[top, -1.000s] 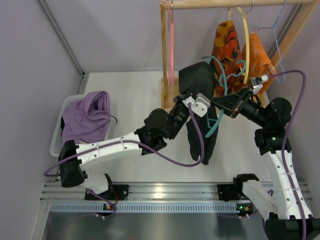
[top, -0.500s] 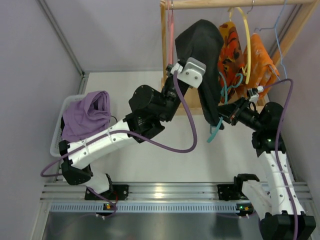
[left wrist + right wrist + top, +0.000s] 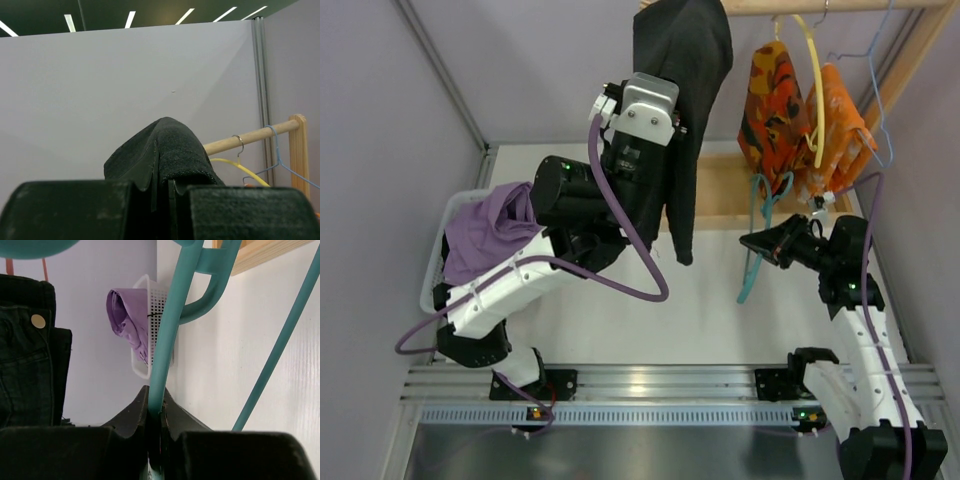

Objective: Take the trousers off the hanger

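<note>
The black trousers [image 3: 685, 90] hang free in the air, apart from the teal hanger [image 3: 750, 275]. My left gripper [image 3: 665, 45] is raised high near the rail, shut on their upper fold; in the left wrist view the dark cloth [image 3: 172, 150] bulges out from between the closed jaws of that gripper [image 3: 162, 187]. My right gripper [image 3: 752, 243] is low at the right, shut on the bare hanger, whose teal bar [image 3: 170, 330] runs up from that gripper [image 3: 155, 407]. The trousers' waistband and button [image 3: 30, 340] show at the left of the right wrist view.
A wooden rack [image 3: 820, 8] at the back right carries orange garments [image 3: 780, 100] on a yellow hanger [image 3: 813, 90] and a blue wire hanger [image 3: 875, 80]. A white basket [image 3: 432, 285] at the left holds purple cloth [image 3: 495, 230]. The rack's wooden base [image 3: 720, 200] lies on the table.
My left arm has swung up and to the left, pulling the trousers off the teal hanger. The right gripper has drawn the bare hanger down.
</note>
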Motion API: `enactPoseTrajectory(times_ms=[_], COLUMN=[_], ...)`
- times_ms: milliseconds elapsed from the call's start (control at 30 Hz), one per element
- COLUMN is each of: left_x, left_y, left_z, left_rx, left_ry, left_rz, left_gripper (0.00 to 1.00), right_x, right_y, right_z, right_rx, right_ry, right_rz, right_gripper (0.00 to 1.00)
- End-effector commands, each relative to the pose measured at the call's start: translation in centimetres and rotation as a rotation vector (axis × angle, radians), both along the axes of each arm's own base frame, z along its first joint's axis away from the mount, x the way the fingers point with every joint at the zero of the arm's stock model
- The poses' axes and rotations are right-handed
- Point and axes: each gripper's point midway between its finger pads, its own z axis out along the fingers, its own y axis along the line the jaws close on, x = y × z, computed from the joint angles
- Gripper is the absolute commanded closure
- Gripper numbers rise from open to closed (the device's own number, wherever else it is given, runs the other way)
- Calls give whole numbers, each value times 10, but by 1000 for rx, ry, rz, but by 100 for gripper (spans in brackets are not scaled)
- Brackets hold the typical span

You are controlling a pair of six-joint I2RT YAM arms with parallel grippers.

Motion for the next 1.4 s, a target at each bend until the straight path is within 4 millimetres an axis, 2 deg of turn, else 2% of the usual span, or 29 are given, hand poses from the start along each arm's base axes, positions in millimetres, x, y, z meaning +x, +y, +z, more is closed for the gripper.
enactPoseTrajectory(times_ms=[0, 67, 200, 333, 367, 400, 433, 467, 500, 533, 567, 600, 633, 667, 700, 733, 767, 833, 900, 933, 1000, 1033, 1100, 1133, 1167, 1200, 1233, 1267, 1367], left_x=[-30, -35, -42, -34, -32, -25, -22, -21, -17, -9, -13, -6, -1, -6, -3, 4, 1, 8, -1, -13, -14, -19, -32, -41, -56, -58, -70, -88, -116], left_y=[73, 90, 109, 121, 137, 133, 138, 155, 162, 156, 170, 166, 176, 194, 200, 203, 229, 255, 283, 307, 326, 345, 367, 388, 399, 406, 420, 428, 443], left_z=[55, 62, 66, 54, 53, 43, 39, 39, 29, 20, 19, 5, -1, -1, -7, -21, -21, -39, -47, -49, -67, -71, -85, -92, -95, -109, -114, -116, -126], left_rx=[-208, -230, -196, -166, -176, -155, -155, -167, -154, -126, -156, -112, -107, -140, -138, -111, -153, -144, -190, -214, -226, -244, -275, -307, -349, -339, -355, -379, -391], left_ry=[-98, -105, -138, -107, -107, -90, -80, -82, -70, -53, -44, -16, -6, 0, 15, 46, 53, 90, 110, 106, 141, 142, 159, 160, 150, 180, 175, 155, 157], left_rz=[9, 17, 59, 116, 145, 154, 167, 195, 210, 217, 207, 213, 245, 250, 267, 291, 337, 427, 477, 537, 616, 689, 768, 860, 885, 929, 1007, 1037, 1149], left_gripper=[100, 100, 100, 100, 100, 100, 100, 100, 100, 100, 100, 100, 100, 100, 100, 100, 100, 100, 100, 100, 100, 100, 100, 100, 100, 100, 100, 100, 100], right_x=[1, -1, -2, 0, 1, 1, 2, 2, 3, 2, 3, 3, 3, 4, 4, 4, 5, 6, 6, 7, 8, 9, 10, 11, 11, 11, 11, 10, 5], right_y=[-5, -6, -6, -7, -7, -7, -8, -8, -8, -8, -9, -9, -9, -10, -10, -10, -10, -10, -11, -11, -11, -11, -11, -11, -10, -10, -10, -10, -9], right_z=[24, 24, 25, 23, 22, 23, 21, 21, 21, 21, 21, 21, 20, 19, 17, 16, 16, 14, 12, 11, 10, 10, 12, 13, 15, 16, 18, 19, 28], right_rx=[-68, -88, -112, -119, -119, -120, -125, -129, -137, -140, -144, -150, -154, -155, -157, -158, -159, -164, -168, -168, -168, -167, -165, -162, -156, -155, -155, -158, -179], right_ry=[-142, -156, -173, -165, -165, -166, -164, -165, -166, -168, -171, -173, -171, -169, -162, -160, -159, -156, -152, -149, -145, -143, -148, -146, -149, -152, -155, -161, -194], right_rz=[-7, 0, 7, 5, 4, 4, 4, 6, 5, 7, 5, 5, 5, 4, 4, 5, 5, 6, 4, 3, 4, 5, 2, 2, 2, 2, 5, 9, 25], right_gripper=[100, 100, 100, 100, 100, 100, 100, 100, 100, 100, 100, 100, 100, 100, 100, 100, 100, 100, 100, 100, 100, 100, 100, 100, 100, 100, 100, 100, 100])
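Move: The left hand holds the black trousers high up. The basket, with the purple trousers in it, lies about 45 cm to that hand's left, only some 5 cm farther out and roughly 63 cm below. The teal hanger is about 14 cm to its right, level ahead and 43 cm down; the rack's tray lies some 18 cm ahead and 17 cm right, near table height. From the right hand the basket is about 58 cm left, 4 cm ahead and 22 cm below. Leftwards, slowly at first and then in a fast sweep of some 43 cm, the left hand carries the pinched black trousers away from the rack towards the basket. It rises slightly, then sinks about 14 cm, drawing back some 8 cm at the end while the wrist swings about 65 degrees counter-clockwise. The right hand stays by the rack, keeping its grip on the teal hanger. ##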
